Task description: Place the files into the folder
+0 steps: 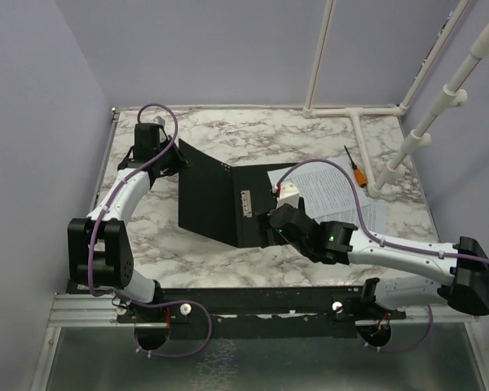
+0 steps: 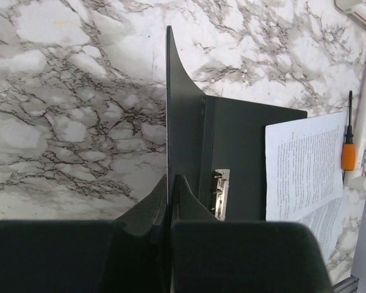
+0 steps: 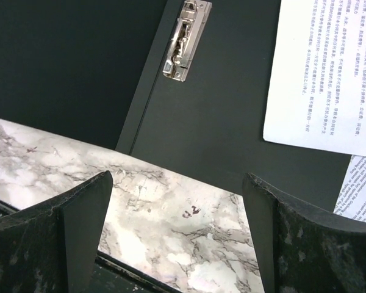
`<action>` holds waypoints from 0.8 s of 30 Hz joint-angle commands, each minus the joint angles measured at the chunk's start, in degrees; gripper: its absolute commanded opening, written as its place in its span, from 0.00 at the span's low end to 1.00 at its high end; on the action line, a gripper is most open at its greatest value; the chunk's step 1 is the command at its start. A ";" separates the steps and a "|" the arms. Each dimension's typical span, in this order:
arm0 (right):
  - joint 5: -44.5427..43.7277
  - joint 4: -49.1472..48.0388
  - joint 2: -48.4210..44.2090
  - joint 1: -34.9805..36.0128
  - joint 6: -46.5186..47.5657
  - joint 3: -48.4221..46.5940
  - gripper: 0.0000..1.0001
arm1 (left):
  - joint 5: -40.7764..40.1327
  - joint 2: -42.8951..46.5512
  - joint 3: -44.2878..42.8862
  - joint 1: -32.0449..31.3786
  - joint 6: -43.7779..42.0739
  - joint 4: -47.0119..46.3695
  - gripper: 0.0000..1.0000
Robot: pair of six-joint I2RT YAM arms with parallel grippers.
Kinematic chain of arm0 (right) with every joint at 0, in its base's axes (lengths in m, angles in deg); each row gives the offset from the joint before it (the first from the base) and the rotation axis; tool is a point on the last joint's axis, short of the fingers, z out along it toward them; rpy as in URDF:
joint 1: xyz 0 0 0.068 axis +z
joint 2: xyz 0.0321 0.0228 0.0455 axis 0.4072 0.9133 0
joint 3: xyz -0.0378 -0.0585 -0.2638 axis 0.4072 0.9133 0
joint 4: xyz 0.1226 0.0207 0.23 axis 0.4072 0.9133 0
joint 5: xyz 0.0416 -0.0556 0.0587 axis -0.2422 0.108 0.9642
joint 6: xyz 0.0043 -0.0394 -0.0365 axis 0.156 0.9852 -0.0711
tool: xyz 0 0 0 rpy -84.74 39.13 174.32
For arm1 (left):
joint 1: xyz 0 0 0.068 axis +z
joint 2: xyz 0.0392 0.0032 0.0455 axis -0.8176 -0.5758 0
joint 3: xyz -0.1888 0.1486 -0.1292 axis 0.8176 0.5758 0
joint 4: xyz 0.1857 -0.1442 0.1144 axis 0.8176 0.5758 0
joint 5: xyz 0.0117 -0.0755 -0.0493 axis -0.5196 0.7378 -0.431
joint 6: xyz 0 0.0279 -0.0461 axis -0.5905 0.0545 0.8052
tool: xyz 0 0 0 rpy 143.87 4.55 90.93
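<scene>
The folder (image 1: 228,204) lies open mid-table with its black inside up and a metal clip (image 1: 246,202) near the spine. Its left cover (image 2: 178,116) stands raised, edge-on between the fingers of my left gripper (image 2: 169,183), which is shut on it. The files (image 1: 334,191), white sheets of small print, lie at the right, the top sheet (image 3: 326,67) overlapping the folder's right half (image 3: 201,110). A second sheet (image 3: 360,189) peeks out beneath. My right gripper (image 3: 178,177) hangs open over the folder's near edge and the marble, holding nothing.
An orange-handled screwdriver (image 1: 356,169) lies beyond the files at the back right. White pipe framing (image 1: 359,110) runs along the back edge and up the right side. The table's near edge with a black rail (image 1: 253,297) is just below the right gripper.
</scene>
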 commanded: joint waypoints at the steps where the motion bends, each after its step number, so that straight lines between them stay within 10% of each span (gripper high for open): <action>1: 0.47 -0.82 2.92 -1.38 -0.83 0.38 0.91 | -1.69 1.14 3.85 1.25 -0.58 1.06 0.00; 5: 1.65 -1.72 5.17 -2.09 0.02 -0.25 0.91 | -6.35 2.75 6.44 1.65 -2.42 4.65 0.05; 8: 2.28 -1.69 7.07 -2.53 0.60 -1.45 0.91 | -9.24 4.17 8.06 1.73 -3.66 6.81 0.37; 13: 3.63 -1.19 10.17 -3.17 1.85 -4.17 0.91 | -14.87 6.45 9.42 1.75 -5.17 10.44 0.58; 24: 7.00 1.81 16.59 -4.97 3.88 -11.40 0.84 | -25.92 15.62 9.96 1.51 -5.91 14.81 0.81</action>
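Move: Pinched still by its raised free edge, the black folder cover has its middle about 8 cm to the left hand's right, 6 cm back and 7 cm below; the metal clip lies some 18 cm right, 5 cm back and 14 cm down. From the right hand, the clip is about 13 cm ahead, 5 cm left and 13 cm below, the cover's middle 13 cm ahead and 16 cm left, and the papers 21 cm ahead and 18 cm right. Swinging the folder cover outwards, the left hand goes left and back about 8 cm each way while sinking 6 cm, opens wide on the way down to let go of the edge, then rises 2 cm, its wrist rolling left side up. The open right hand sinks about 4 cm, then eases forward and left towards the clip, touching nothing it could grip. ##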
